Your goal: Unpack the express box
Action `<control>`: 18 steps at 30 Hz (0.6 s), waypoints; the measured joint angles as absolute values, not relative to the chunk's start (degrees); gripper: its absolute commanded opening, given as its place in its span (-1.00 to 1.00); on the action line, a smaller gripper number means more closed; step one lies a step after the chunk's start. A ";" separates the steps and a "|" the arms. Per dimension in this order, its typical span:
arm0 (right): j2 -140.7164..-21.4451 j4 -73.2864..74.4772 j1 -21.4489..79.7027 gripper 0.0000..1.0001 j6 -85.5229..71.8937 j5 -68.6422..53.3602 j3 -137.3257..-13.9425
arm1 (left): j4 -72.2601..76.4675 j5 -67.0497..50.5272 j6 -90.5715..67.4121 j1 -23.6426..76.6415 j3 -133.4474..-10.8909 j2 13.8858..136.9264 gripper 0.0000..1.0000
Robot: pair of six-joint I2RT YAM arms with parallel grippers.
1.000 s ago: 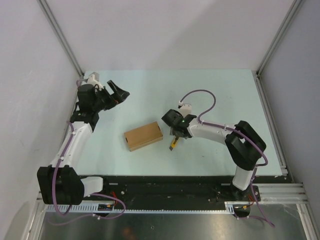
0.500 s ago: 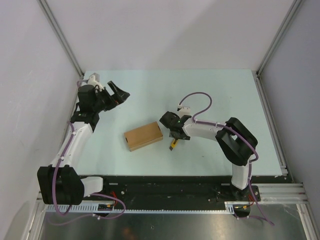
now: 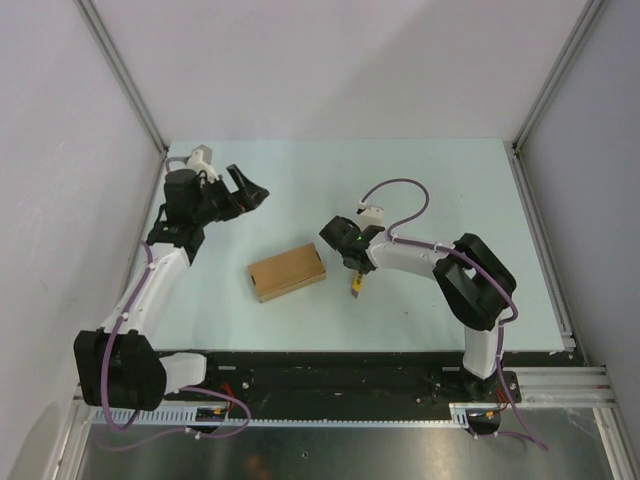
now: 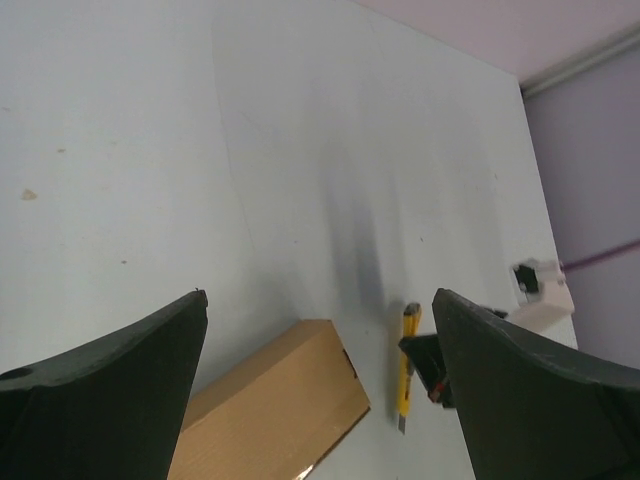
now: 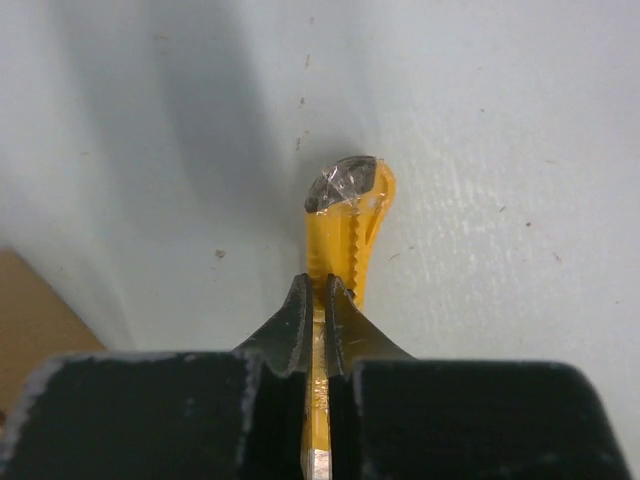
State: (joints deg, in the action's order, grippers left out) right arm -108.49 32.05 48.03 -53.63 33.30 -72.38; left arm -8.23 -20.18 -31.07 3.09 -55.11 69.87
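Observation:
The express box (image 3: 287,272), plain brown cardboard and shut, lies flat on the pale table just left of centre; it also fills the bottom of the left wrist view (image 4: 270,410). To its right lies a slim yellow utility knife (image 3: 355,287) (image 4: 407,362) (image 5: 350,215). My right gripper (image 3: 352,268) (image 5: 317,290) is shut on the knife's body, the fingers pinching it from both sides against the table. The left gripper (image 3: 245,188) (image 4: 320,300) hangs wide open above the table's far left, apart from the box, nothing between its fingers.
Grey walls and aluminium frame posts (image 3: 120,70) close in the table on the left, back and right. A purple cable (image 3: 400,190) loops above the right arm. The black rail (image 3: 340,375) with both arm bases runs along the near edge.
The right gripper's jaws have closed on the utility knife, which shifted slightly right. The left gripper has moved a little to the right, still open.

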 measured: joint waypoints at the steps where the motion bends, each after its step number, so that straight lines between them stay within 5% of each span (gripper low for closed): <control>1: -108.44 31.75 47.86 -1.00 -53.43 33.43 -72.44 | -8.23 -20.23 -30.26 4.21 -55.24 69.87 0.98; 18: -94.24 32.01 38.06 -0.99 -48.49 28.67 -72.01 | -8.10 -22.22 -24.82 17.91 -56.51 70.65 1.00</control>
State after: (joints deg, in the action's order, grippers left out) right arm -94.24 32.01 38.06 -48.49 28.67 -72.01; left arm -8.10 -22.22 -24.82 17.91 -56.51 70.65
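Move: The right hand, closed on the yellow knife just above the table, has the express box about 15 cm to its left, practically level fore and aft (maybe 1 cm back) and 1 cm or so lower. From the open left hand, held high, the box's middle lies some 7 cm to the right, 8 cm back and 20 cm below. The knife is roughly 16 cm to the right of the box, level with it. Keeping its pinch on the yellow knife, the right hand hardly stirs at first, then lifts it about 9 cm while carrying it to the right and somewhat forward, away from the express box, tilting by some 10 degrees. Meanwhile the left hand, fingers still wide open and touching nothing, swings to the right and a little back, about 10 cm in all, to come in over the box, turning some 20 degrees clockwise and staying high. ##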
